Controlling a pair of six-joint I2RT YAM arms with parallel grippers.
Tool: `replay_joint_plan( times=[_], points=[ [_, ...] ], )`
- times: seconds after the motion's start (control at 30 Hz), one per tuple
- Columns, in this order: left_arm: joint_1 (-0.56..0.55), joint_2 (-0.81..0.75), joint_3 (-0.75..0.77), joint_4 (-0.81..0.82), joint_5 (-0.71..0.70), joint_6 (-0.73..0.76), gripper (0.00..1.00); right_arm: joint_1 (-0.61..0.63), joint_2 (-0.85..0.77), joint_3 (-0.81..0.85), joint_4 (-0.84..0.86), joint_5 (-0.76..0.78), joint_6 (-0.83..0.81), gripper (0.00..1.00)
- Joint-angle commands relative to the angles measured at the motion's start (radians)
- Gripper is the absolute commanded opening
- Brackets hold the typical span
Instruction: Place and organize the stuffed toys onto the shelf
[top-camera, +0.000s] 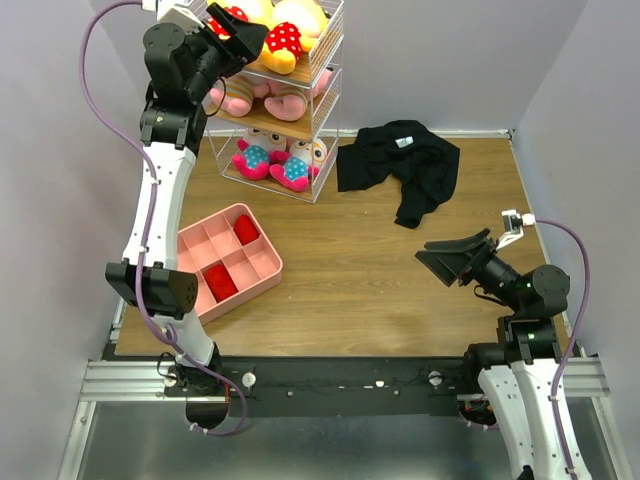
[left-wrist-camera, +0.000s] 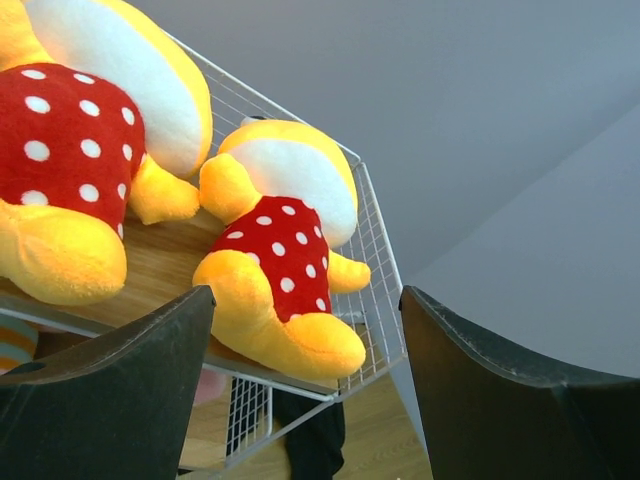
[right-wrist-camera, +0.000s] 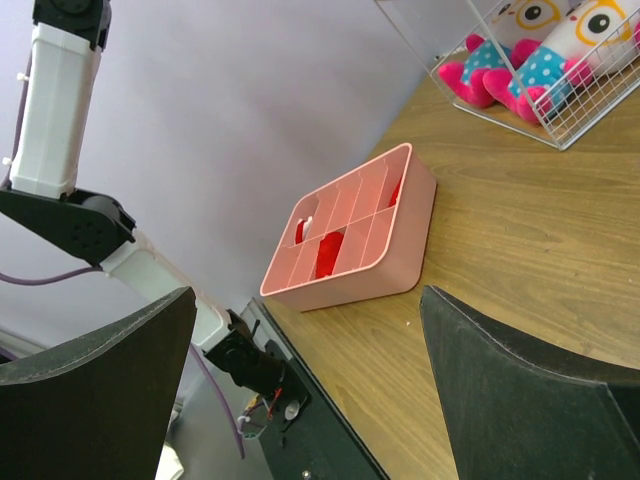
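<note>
The shelf (top-camera: 262, 125) stands at the back left, a white wire rack with wooden boards. Two yellow stuffed toys in red polka-dot outfits (top-camera: 285, 40) (left-wrist-camera: 280, 250) lie on its top board (left-wrist-camera: 165, 260). Two pink toys (top-camera: 285, 100) lie on the middle tier, and two white-faced toys with glasses (top-camera: 300, 165) (right-wrist-camera: 570, 50) on the bottom one. My left gripper (top-camera: 252, 45) (left-wrist-camera: 305, 295) is up at the top tier, open and holding nothing, with the smaller yellow toy just beyond its fingertips. My right gripper (top-camera: 425, 253) (right-wrist-camera: 307, 292) hovers open over the table at the right, also holding nothing.
A pink compartment tray (top-camera: 262, 272) (right-wrist-camera: 400, 250) with red items (top-camera: 220, 282) sits on the table at the left front. A black cloth garment (top-camera: 400, 165) lies to the right of the shelf. Grey walls close in the back and sides.
</note>
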Motion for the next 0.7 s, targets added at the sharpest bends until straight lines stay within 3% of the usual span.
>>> replay_joint_plan(
  times=[0.0, 0.13, 0.17, 0.27, 0.67],
  points=[
    [-0.008, -0.082, -0.061, -0.034, -0.007, 0.069, 0.75, 0.004, -0.006, 0.039, -0.031, 0.013, -0.028, 1.0],
    [-0.016, -0.148, -0.198, 0.028, 0.001, 0.09, 0.49, 0.006, -0.003, 0.029, -0.042, 0.016, -0.038, 1.0],
    [-0.02, -0.158, -0.247, 0.042, -0.005, 0.099, 0.35, 0.004, -0.002, 0.028, -0.04, 0.016, -0.038, 0.99],
    [-0.027, -0.173, -0.302, 0.07, -0.021, 0.105, 0.15, 0.004, 0.001, 0.025, -0.035, 0.015, -0.038, 0.99],
    [-0.043, 0.005, -0.111, 0.048, 0.034, 0.093, 0.13, 0.004, 0.011, 0.014, -0.022, 0.016, -0.044, 0.99]
  ],
)
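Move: The right-hand yellow bear on the top shelf sits about 12 cm ahead of the left hand, 6 cm to its right and 3 cm lower. The other yellow bear is also 12 cm ahead but 6 cm to the left; a pink toy lies on the middle shelf, 12 cm ahead, 4 cm right and some 23 cm down. From the right hand, the right-hand bear is roughly 42 cm forward, 25 left, 20 up. The left hand sinks about 7 cm before the right-hand bear, fingers closing nearly shut, easing back, then forward. ##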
